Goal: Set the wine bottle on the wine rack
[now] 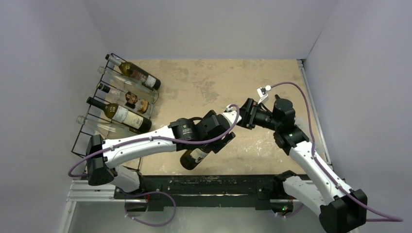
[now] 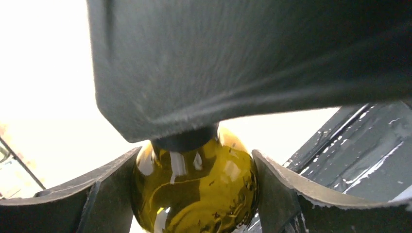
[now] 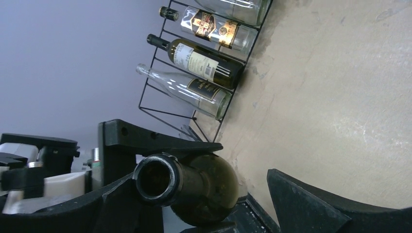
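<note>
The wine bottle [image 1: 193,158] is dark olive-green glass with a white label, and it hangs tilted above the table's near middle. My left gripper [image 1: 214,138] is shut on its body. In the left wrist view the glass [image 2: 194,194] fills the gap between both fingers [image 2: 104,194]. My right gripper [image 1: 244,114] stands open around the neck end. The open mouth [image 3: 155,178] rests near its left finger [image 3: 114,204], and the other finger [image 3: 311,204] is well apart. The black wire wine rack [image 1: 81,127] stands at the far left, also seen in the right wrist view [image 3: 165,111].
Several bottles [image 1: 127,116] lie side by side in the rack, some dark, some clear [image 3: 187,90]. A black rail [image 1: 218,187] runs along the near edge by the arm bases. Grey walls enclose the table on three sides, and a metal strip [image 1: 311,107] lines its right edge.
</note>
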Controlling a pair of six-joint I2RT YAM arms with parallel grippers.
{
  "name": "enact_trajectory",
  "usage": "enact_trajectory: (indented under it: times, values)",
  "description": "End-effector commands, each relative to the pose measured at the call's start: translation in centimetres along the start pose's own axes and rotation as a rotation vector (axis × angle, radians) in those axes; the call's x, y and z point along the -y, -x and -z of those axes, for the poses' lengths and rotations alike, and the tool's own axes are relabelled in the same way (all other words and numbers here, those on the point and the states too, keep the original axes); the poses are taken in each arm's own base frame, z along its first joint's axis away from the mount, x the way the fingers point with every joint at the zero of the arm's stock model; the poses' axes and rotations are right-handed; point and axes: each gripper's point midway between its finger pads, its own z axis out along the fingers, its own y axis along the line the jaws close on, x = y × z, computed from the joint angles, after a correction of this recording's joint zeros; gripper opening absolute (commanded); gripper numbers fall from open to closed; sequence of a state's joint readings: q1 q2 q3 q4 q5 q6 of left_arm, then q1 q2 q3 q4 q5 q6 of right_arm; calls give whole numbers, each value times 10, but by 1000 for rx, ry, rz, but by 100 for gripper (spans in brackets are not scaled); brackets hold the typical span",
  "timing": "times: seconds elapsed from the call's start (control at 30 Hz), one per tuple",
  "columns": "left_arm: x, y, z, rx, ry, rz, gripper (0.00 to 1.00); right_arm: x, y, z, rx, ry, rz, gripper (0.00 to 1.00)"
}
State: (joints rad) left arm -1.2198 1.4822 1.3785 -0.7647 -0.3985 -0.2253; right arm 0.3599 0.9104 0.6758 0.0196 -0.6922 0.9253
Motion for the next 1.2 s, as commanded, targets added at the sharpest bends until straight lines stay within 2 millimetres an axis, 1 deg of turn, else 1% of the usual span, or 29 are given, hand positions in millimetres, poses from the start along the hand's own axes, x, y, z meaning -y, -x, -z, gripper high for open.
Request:
enact_trajectory:
  times: [0.0,0.17,0.47,0.73,0.93,1.03,1.17]
  values:
    - [-20,-6,7,0,75,-6,0,-38,21,9,63,68,103,99]
    - [-26,-22,3,-31,103,-1,0,-37,23,7,65,60,101,99]
    - [-50,-40,10,-35,146,50,0,-36,28,4,67,53,107,99]
    - [-75,-50,24,-19,183,106,0,-22,25,-2,49,26,89,99]
    - [-103,-46,50,46,210,193,0,-16,24,-5,43,18,80,99]
    - [-125,-46,69,93,273,254,0,-14,23,-6,37,14,76,99]
    - [-156,-51,99,148,352,364,0,-11,21,-8,32,10,70,99]
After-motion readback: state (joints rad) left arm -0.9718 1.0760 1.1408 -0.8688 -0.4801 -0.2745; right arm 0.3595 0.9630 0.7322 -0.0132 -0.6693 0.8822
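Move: The wine bottle is already held by the left gripper around its upper body, and the empty nearest slot of the wine rack lies about 42 cm to this hand's left, 2 cm back and 10 cm lower. The clear bottle in the next slot lies some 42 cm left and 6 cm ahead, the white-label bottle beyond it roughly 38 cm left and 13 cm ahead, both about 10 cm lower. From the right hand, the empty slot is some 47 cm left, 6 cm back and 15 cm down. Carry the gripped wine bottle with the left gripper about 15 cm to the left, out from beside the open right fingers and towards the rack. Let the hand sink a few centimetres at first, then lift it some 5 cm at the end, turning it counter-clockwise by roughly 20 degrees. Keep the grip shut on the bottle as it is. ##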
